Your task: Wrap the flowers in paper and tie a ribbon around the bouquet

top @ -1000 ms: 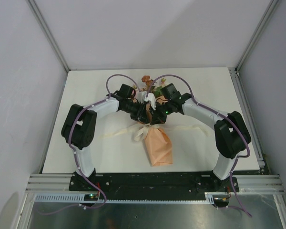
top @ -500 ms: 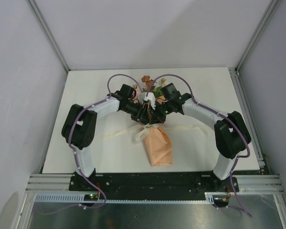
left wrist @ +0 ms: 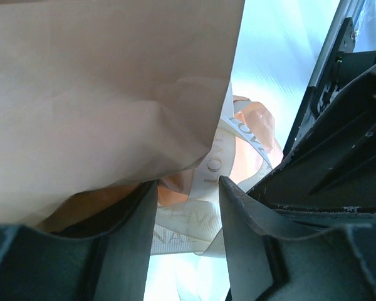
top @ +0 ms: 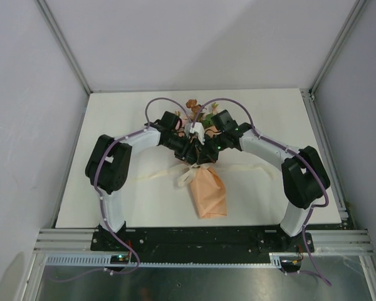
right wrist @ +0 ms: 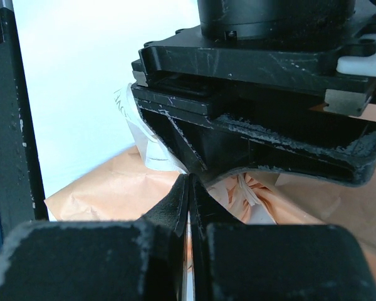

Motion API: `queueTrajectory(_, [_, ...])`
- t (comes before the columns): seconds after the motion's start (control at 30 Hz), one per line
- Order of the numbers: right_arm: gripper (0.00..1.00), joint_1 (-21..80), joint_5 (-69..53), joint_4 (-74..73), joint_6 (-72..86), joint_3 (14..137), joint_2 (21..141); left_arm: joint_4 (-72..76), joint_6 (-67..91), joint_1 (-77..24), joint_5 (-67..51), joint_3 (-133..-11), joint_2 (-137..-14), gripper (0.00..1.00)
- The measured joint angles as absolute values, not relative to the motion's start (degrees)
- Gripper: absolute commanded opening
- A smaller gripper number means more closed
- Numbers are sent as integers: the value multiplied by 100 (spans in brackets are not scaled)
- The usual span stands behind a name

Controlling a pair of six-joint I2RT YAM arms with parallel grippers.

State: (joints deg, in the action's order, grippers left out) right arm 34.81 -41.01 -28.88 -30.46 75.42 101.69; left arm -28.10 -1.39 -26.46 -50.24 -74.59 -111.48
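Observation:
The bouquet lies in the middle of the table, its peach paper [top: 208, 191] cone pointing toward me and the flowers [top: 197, 111] at the far end. The cream ribbon [top: 187, 174] is bunched around the cone's neck, with tails trailing left and right. Both grippers meet over that neck. My left gripper [top: 187, 152] [left wrist: 187, 185] is open, with a printed loop of ribbon [left wrist: 188, 226] lying loose between its fingers and the paper [left wrist: 100, 94] just beyond. My right gripper [top: 204, 155] [right wrist: 189, 179] is shut, with a thin pale sliver of ribbon pinched between its pads.
The white table [top: 282, 119] is bounded by grey walls and a metal frame rail [top: 200, 238] at the near edge. The two gripper heads are nearly touching; the left gripper's body [right wrist: 263, 94] fills the top of the right wrist view.
The left jaws have opened and let go of the ribbon. The left arm's elbow has shifted slightly right and forward. The right arm and the bouquet have stayed put.

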Motion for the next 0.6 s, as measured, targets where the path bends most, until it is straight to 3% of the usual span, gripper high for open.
queueTrajectory(0.23, [0, 3481, -4101, -2915, -3050, 7496, 10169, -2825, -198, -2689, -5019, -7483, -11203, 31])
queueTrajectory(0.5, [0, 3461, -4104, -2976, -3111, 7415, 10169, -2877, -185, -2698, -5085, -7553, -11218, 17])
queueTrajectory(0.6, [0, 3454, -4104, -3000, -3138, 7371, 10169, -2882, -154, -2698, -5153, -7568, -11209, 6])
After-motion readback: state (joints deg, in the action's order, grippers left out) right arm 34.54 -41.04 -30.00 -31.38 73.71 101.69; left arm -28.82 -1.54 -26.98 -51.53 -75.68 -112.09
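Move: Just beyond the left fingertips, about 1 cm to the right and 1 cm lower, lies the ribbon strip they close on. The ribbon-wrapped neck of the paper is some 4 cm right of that hand, 1 cm ahead and 3 cm down; the hanging ribbon loop is about 6 cm back, 2 cm left and 4 cm down. From the right hand, the neck lies roughly 2 cm ahead, straight left-right, 4 cm below. Closing from half open to nearly shut, the left fingers narrow around the ribbon strip beside the bouquet's neck while that hand stays almost in place. Meanwhile the right hand, fingers still shut on its piece of ribbon, sinks about 1 cm and eases nearly 1 cm back and to the right, away from the left hand. ##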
